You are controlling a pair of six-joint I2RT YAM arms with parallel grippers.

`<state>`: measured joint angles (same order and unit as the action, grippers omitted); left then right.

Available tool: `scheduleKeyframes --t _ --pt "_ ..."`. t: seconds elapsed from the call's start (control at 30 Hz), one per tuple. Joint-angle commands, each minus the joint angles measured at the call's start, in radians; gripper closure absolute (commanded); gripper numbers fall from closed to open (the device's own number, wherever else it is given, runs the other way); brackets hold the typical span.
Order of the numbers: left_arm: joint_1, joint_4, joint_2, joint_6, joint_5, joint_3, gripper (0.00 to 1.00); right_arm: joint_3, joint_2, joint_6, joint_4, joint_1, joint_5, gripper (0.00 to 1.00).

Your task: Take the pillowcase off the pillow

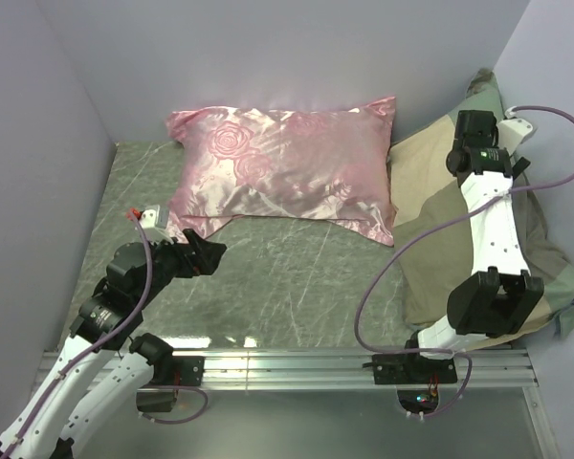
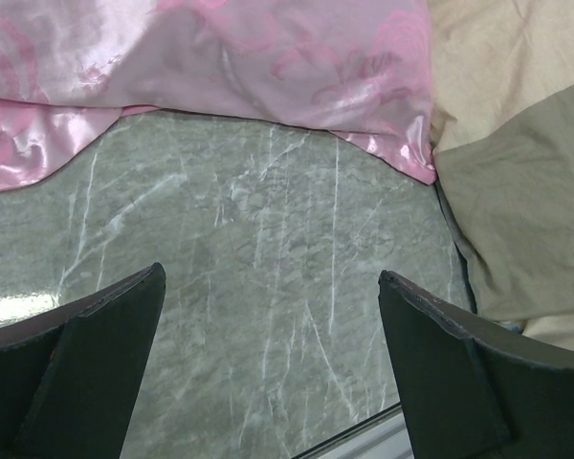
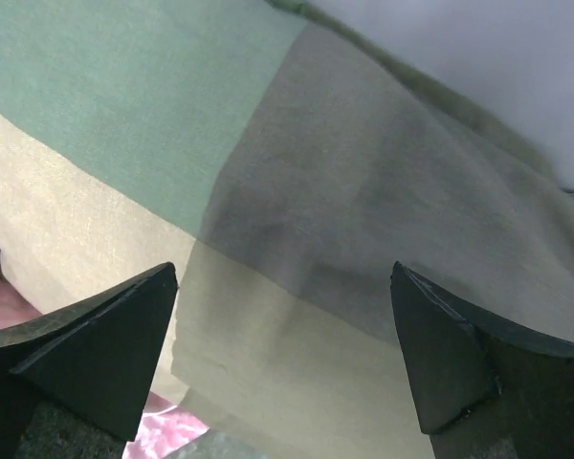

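The pillowcase (image 1: 430, 191), in big tan, green and grey checks, lies bulging at the right and leans against the right wall. The white pillow itself does not show. My right gripper (image 1: 476, 122) hangs above the far end of the pillowcase. In the right wrist view its jaws (image 3: 284, 273) stand wide open just above the checked fabric (image 3: 316, 191), holding nothing. My left gripper (image 1: 203, 253) hangs well above the table at the front left, open and empty (image 2: 271, 277) over the bare table, with the pillowcase's edge (image 2: 517, 191) off to its right.
A shiny pink rose-patterned satin pillow (image 1: 287, 167) lies at the back middle, touching the pillowcase's left edge. The table top (image 1: 287, 277) is grey-green marble. Walls close in on the left, back and right. An aluminium rail (image 1: 297, 363) runs along the near edge.
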<state>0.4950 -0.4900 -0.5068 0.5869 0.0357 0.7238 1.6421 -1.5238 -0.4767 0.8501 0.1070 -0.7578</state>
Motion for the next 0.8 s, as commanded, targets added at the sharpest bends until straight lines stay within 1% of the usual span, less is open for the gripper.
scheduleKeyframes --t 0.0,0.03,0.13,0.17,0.2,0.3,0.37,0.4,0.43,0.47,0.5,0.67,0.77 --pt "0.005 0.044 0.011 -0.021 -0.026 0.002 0.01 -0.027 -0.042 0.004 -0.071 0.046 0.133 0.00" --pt "0.005 0.042 0.011 -0.021 -0.026 0.000 0.01 -0.021 -0.056 0.003 -0.068 0.052 0.187 0.00" --pt "0.007 0.041 0.008 -0.021 -0.026 0.000 0.01 0.008 -0.117 -0.019 -0.059 0.063 0.236 0.00" --pt "0.005 0.041 0.008 -0.021 -0.026 0.002 0.01 0.010 -0.134 -0.023 -0.063 0.063 0.289 0.00" --pt "0.005 0.041 0.010 -0.022 -0.026 0.002 0.01 0.012 -0.141 -0.036 -0.062 0.063 0.302 0.00" --pt "0.007 0.036 0.017 -0.019 -0.020 0.003 0.01 -0.017 -0.133 -0.054 -0.106 0.063 0.359 0.05" --pt "0.005 0.033 0.024 -0.016 -0.014 0.002 0.01 -0.028 -0.128 -0.059 -0.118 0.065 0.386 0.21" --pt "0.007 0.034 0.024 -0.015 -0.011 0.002 0.01 -0.028 -0.125 -0.062 -0.115 0.063 0.400 0.47" --pt "0.005 0.033 0.025 -0.013 -0.008 0.002 0.01 -0.027 -0.124 -0.068 -0.112 0.063 0.405 0.67" --pt "0.005 0.033 0.025 -0.015 -0.007 0.003 0.01 -0.027 -0.113 -0.077 -0.109 0.062 0.407 0.85" --pt "0.005 0.033 0.024 -0.013 -0.008 0.003 0.01 -0.024 -0.101 -0.083 -0.105 0.062 0.408 1.00" --pt "0.005 0.034 0.019 -0.015 -0.014 0.002 0.03 0.002 0.028 -0.092 -0.099 0.060 0.407 1.00" --pt "0.007 0.036 0.017 -0.015 -0.019 0.003 0.03 0.074 0.100 -0.092 -0.063 0.057 0.396 1.00"
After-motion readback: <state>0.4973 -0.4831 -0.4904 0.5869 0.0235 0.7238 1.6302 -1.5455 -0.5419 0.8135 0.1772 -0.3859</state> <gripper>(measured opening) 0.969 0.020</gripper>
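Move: The spot to be pinched, where the green, beige and dark olive patches of the checked cloth meet, lies about 4 cm ahead of the open right hand, 1 cm to its left and 7 cm below. The pink pillow's middle is some 40 cm left and 8 cm ahead of that hand, its near right corner about 16 cm left and 9 cm back. From the left hand the pinch spot is roughly 54 cm right and 18 cm ahead. Right fingers pinch the checked cloth at the meeting of its patches: the open hand drops about 7 cm and reaches some 4 cm forward onto it, then the fingers shut fully. Keeping hold, the hand rises about 4 cm, easing left, then back; through it all the wrist tips some 20 degrees to point more steeply down. ##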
